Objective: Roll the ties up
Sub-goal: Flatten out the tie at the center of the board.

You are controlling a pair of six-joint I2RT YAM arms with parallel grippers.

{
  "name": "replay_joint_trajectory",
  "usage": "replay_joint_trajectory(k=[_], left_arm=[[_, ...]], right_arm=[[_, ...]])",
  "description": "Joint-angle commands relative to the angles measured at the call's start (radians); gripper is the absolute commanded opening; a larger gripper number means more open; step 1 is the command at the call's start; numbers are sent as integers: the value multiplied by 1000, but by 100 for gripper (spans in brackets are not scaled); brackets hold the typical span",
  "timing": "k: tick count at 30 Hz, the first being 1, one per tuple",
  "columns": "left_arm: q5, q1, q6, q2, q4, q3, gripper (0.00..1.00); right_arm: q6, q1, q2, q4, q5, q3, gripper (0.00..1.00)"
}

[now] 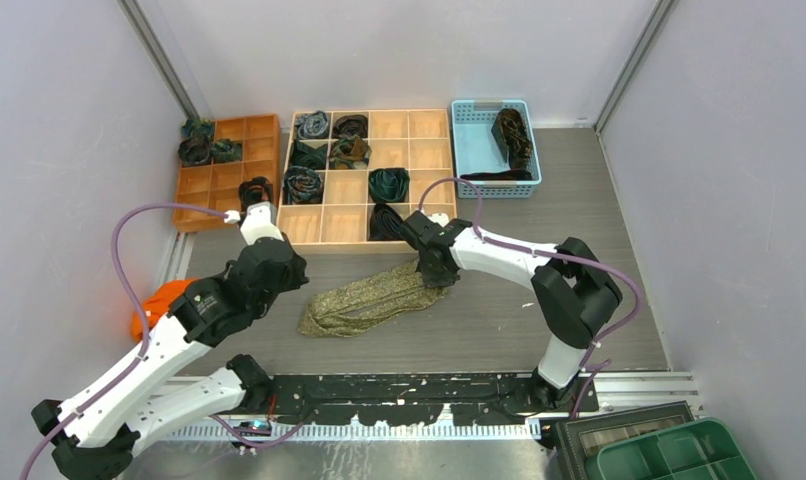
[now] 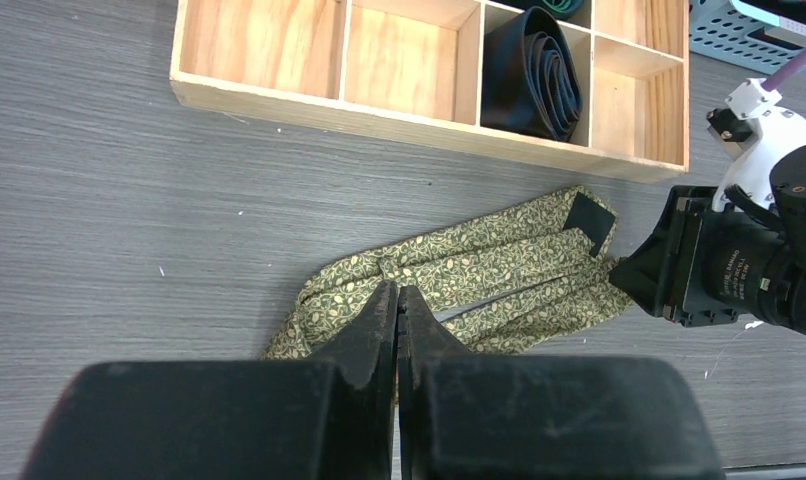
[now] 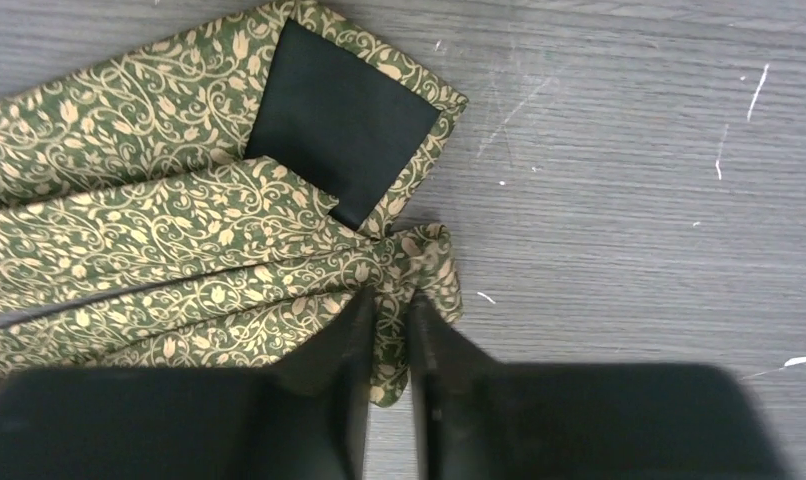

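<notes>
The olive-gold tie (image 1: pixel 369 298) lies folded in loose layers on the grey table, just in front of the wooden tray. My right gripper (image 1: pixel 441 276) is at its right end, closing on a bunched fold of the tie (image 3: pixel 159 230); the fabric shows between the fingers in the right wrist view (image 3: pixel 387 310). The tie's black lining patch (image 3: pixel 334 120) faces up. My left gripper (image 2: pixel 397 295) is shut and empty, hovering over the tie's left part (image 2: pixel 459 262). Rolled ties, a dark green coil (image 1: pixel 389 183) and a black coil (image 2: pixel 527 75), sit in tray compartments.
The wooden compartment tray (image 1: pixel 429 125) stands behind the tie, an orange tray (image 1: pixel 204 185) with coils at the back left, and a blue basket (image 1: pixel 474 150) with loose ties at the back right. An orange object (image 1: pixel 159 305) lies left; a green bin (image 1: pixel 679 455) is near right.
</notes>
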Motion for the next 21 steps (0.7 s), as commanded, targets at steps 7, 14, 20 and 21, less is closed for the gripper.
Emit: replay_joint_trajectory(k=[7, 14, 20, 21], left_arm=[[-40, -3, 21, -50, -28, 85, 0], [-93, -3, 90, -114, -62, 277, 0], [-167, -4, 170, -161, -80, 453, 0], [-179, -3, 191, -170, -78, 477, 0]], right_arm=[[14, 28, -96, 20, -75, 58, 1], [-6, 245, -52, 62, -193, 328, 1], [7, 332, 156, 166, -422, 596, 1], [10, 335, 194, 185, -450, 634, 1]])
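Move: The green-gold tie's folded right end is about 1 cm under the right hand's half-open fingers; the tie's middle lies roughly 12 cm left and 3 cm back. Its black-lined tip is some 5 cm ahead and 3 cm left, the black rolled tie in the wooden box about 14 cm ahead and 10 cm left. From the left hand the tie's middle is about 11 cm right, 2 cm ahead and 20 cm below. The right fingers close on the folded right end of the tie and pinch it against the board, then after a short pause lift it some 16 cm while sweeping it about 23 cm left over the rest of the tie and a little back, the hand rolling left side up and turning counter-clockwise. Meanwhile the left hand, shut and empty, rises about 16 cm and edges left, its fingers tipping up some 20 degrees. ##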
